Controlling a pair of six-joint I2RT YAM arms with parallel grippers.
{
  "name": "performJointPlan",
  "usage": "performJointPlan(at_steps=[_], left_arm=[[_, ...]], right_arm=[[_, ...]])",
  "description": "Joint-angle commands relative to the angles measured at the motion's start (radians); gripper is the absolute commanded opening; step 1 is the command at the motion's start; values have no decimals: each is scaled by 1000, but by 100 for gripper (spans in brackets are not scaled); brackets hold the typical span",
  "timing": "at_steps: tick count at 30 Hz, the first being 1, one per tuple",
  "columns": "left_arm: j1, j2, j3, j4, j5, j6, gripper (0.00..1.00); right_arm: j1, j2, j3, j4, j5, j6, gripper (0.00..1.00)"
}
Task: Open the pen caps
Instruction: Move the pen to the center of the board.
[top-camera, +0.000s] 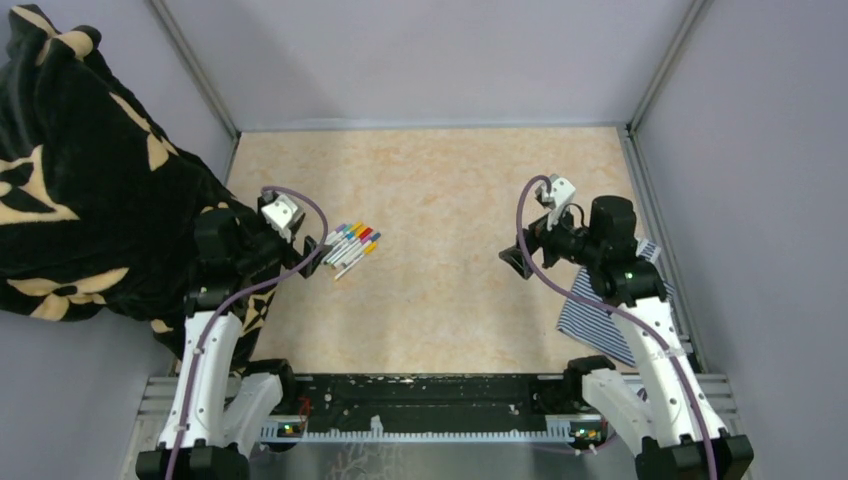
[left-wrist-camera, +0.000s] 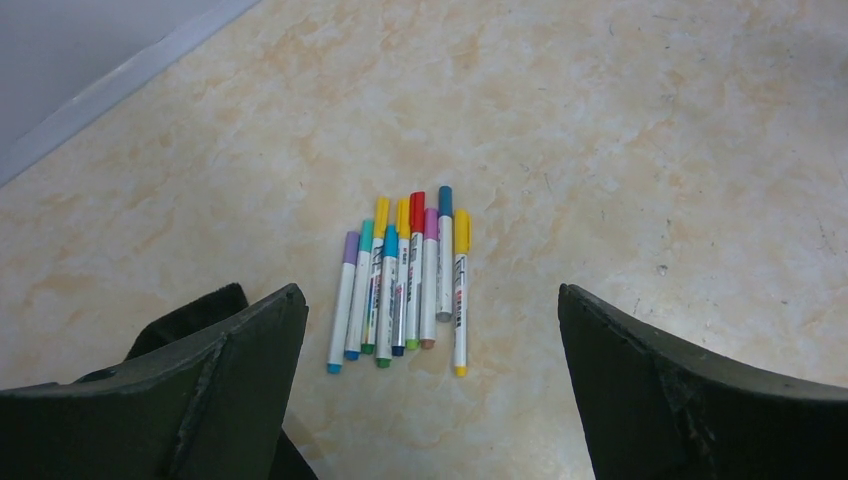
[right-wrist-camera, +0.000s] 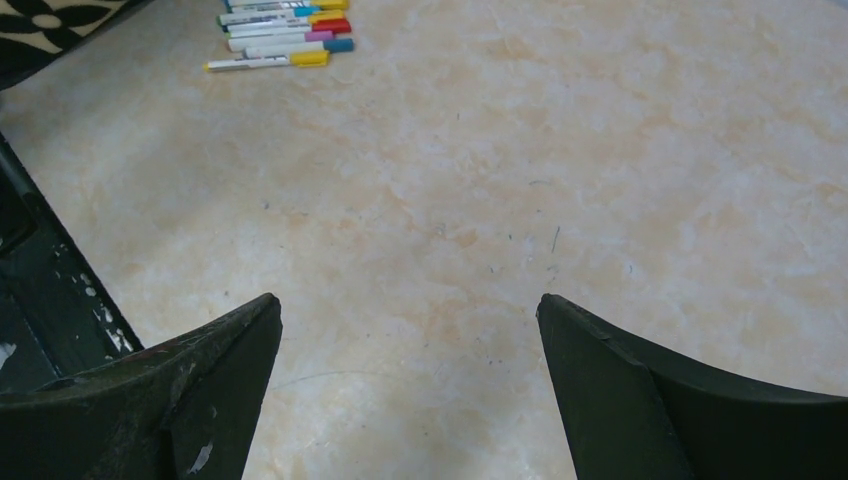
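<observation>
Several white-barrelled pens (top-camera: 350, 245) lie side by side in a tight bunch on the beige table, left of centre. Every pen wears its cap. In the left wrist view the pens (left-wrist-camera: 400, 290) point away from me, and the caps at their far ends include purple (left-wrist-camera: 351, 247), red (left-wrist-camera: 417, 210) and blue (left-wrist-camera: 445, 200). My left gripper (left-wrist-camera: 430, 292) stands open just short of the bunch, holding nothing; seen from above, the left gripper (top-camera: 318, 255) is at the pens' near-left end. My right gripper (right-wrist-camera: 408, 300) hangs open over bare table, far right of the pens (right-wrist-camera: 285, 35).
A black and cream patterned blanket (top-camera: 80, 180) drapes over the left wall and behind the left arm. A blue-and-white striped cloth (top-camera: 590, 315) lies under the right arm. Grey walls close in the table; a black rail (top-camera: 420, 395) runs along the near edge.
</observation>
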Motion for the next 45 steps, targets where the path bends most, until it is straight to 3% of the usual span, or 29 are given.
performJointPlan(at_steps=[1, 9, 18, 29, 45], left_arm=[[5, 51, 56, -15, -17, 58, 100], [-9, 137, 59, 1, -28, 92, 100], [-62, 274, 52, 55, -125, 63, 100], [-71, 405, 19, 137, -236, -16, 100], [-73, 708, 151, 135, -171, -21, 99]], right_arm=[[35, 90, 96, 16, 105, 14, 99], [226, 284, 223, -61, 339, -91, 99], [382, 455, 296, -73, 384, -112, 99], [394, 504, 186, -3, 305, -132, 99], [395, 533, 138, 44, 305, -116, 99]])
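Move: The row of pens, nearly a hand's width across, has its middle about 11 cm ahead of the left hand, 1 cm to its right and 22 cm below; the outermost yellow-capped pen lies some 8 cm ahead and 3 cm right, the purple-capped one 13 cm ahead and 3 cm left. From the right hand, the pens are roughly 12 cm ahead, 35 cm left and 23 cm below. Left hand, open, sinks some 14 cm and forward, tipping down towards the pens; right descends about 10 cm, leftward. ##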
